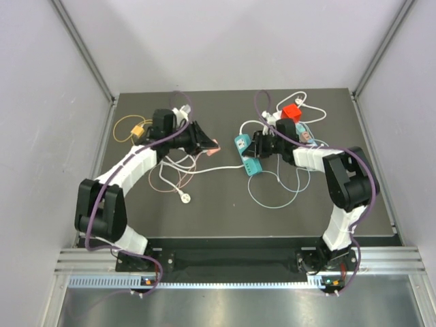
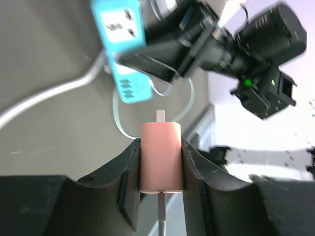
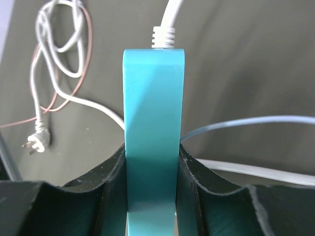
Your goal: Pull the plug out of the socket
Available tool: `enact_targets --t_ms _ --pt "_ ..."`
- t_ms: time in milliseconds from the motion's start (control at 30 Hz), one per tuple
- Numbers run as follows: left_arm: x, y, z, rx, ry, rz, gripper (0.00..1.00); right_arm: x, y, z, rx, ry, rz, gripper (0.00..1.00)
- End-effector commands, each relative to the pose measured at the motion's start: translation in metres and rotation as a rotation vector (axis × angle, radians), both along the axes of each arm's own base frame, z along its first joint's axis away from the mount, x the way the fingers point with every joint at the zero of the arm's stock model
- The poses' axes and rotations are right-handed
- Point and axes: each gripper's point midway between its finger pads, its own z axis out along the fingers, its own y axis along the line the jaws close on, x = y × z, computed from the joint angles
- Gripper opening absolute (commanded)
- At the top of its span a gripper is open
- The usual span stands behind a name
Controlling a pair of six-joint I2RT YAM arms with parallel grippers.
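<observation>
My left gripper (image 1: 210, 144) is shut on a pink plug (image 2: 161, 157), which shows small in the top view (image 1: 214, 148). Its white prong points at a teal power strip (image 2: 120, 49), with a clear gap between them. My right gripper (image 1: 257, 150) is shut on the edge of that teal strip (image 3: 153, 123), which is held off the mat (image 1: 247, 155). Of the long white socket strip, only a pastel-spotted bit (image 1: 308, 136) peeks out behind the right arm. The rest is hidden.
A loose white plug (image 1: 184, 198) and tangled white and brown cords lie on the dark mat between the arms. A pale blue cable (image 1: 272, 197) loops in front. A red block (image 1: 293, 111) sits at the back right, a yellow cable (image 1: 129, 128) at the back left.
</observation>
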Motion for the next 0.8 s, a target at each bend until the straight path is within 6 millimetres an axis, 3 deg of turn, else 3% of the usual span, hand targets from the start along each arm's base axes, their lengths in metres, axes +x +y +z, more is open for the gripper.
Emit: enact_targets --t_ms 0,267,367,400,500,533,667,700,767 --pt "0.016 0.041 0.024 0.113 -0.114 0.088 0.0 0.002 0.018 0.053 0.117 -0.139 0.095 0.0" --pt "0.049 0.151 0.082 0.354 -0.286 0.384 0.0 -0.007 0.019 0.07 0.167 -0.189 0.192 0.0" --pt "0.057 0.191 0.108 0.488 -0.385 0.569 0.0 -0.008 0.02 0.073 0.172 -0.198 0.201 0.0" --pt "0.062 0.224 0.116 0.568 -0.402 0.704 0.0 -0.008 0.02 0.073 0.172 -0.198 0.201 0.0" --pt "0.071 0.259 0.128 0.668 -0.438 0.859 0.0 -0.008 0.02 0.072 0.174 -0.194 0.203 0.0" --pt "0.078 0.275 0.122 0.704 -0.419 0.909 0.0 -0.008 0.02 0.071 0.174 -0.19 0.202 0.0" --pt "0.105 0.295 0.089 0.723 -0.333 0.925 0.0 -0.009 0.021 0.071 0.177 -0.184 0.207 0.0" --pt "0.114 0.299 0.072 0.732 -0.295 0.919 0.0 -0.009 0.021 0.071 0.178 -0.183 0.208 0.0" --pt "0.127 0.305 0.064 0.709 -0.282 0.939 0.0 -0.01 0.022 0.07 0.179 -0.181 0.212 0.0"
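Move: The yellow plug, by which the left hand's pink plug is headed, lies on the table some 28 cm to the left hand's left, about 16 cm ahead and 18 cm below. On the way, the white cable coil is around 12 cm left and 5 cm ahead, with the white plug 9 cm left and 7 cm back, both on the table. The socket strip sits about 12 cm right, 4 cm ahead and 12 cm lower. From the right hand the yellow plug is roughly 40 cm left, 11 cm ahead and 6 cm below. The pink plug, already clear of the socket strip, stays pinched in the left hand and is swept fast about 28 cm left and 10 cm forward, over the white coil towards the yellow plug. The hand climbs some 10 cm, then starts to sink, swinging counter-clockwise with its left side rising. The right hand keeps hold of the socket strip, easing a few centimetres up, back and left. ##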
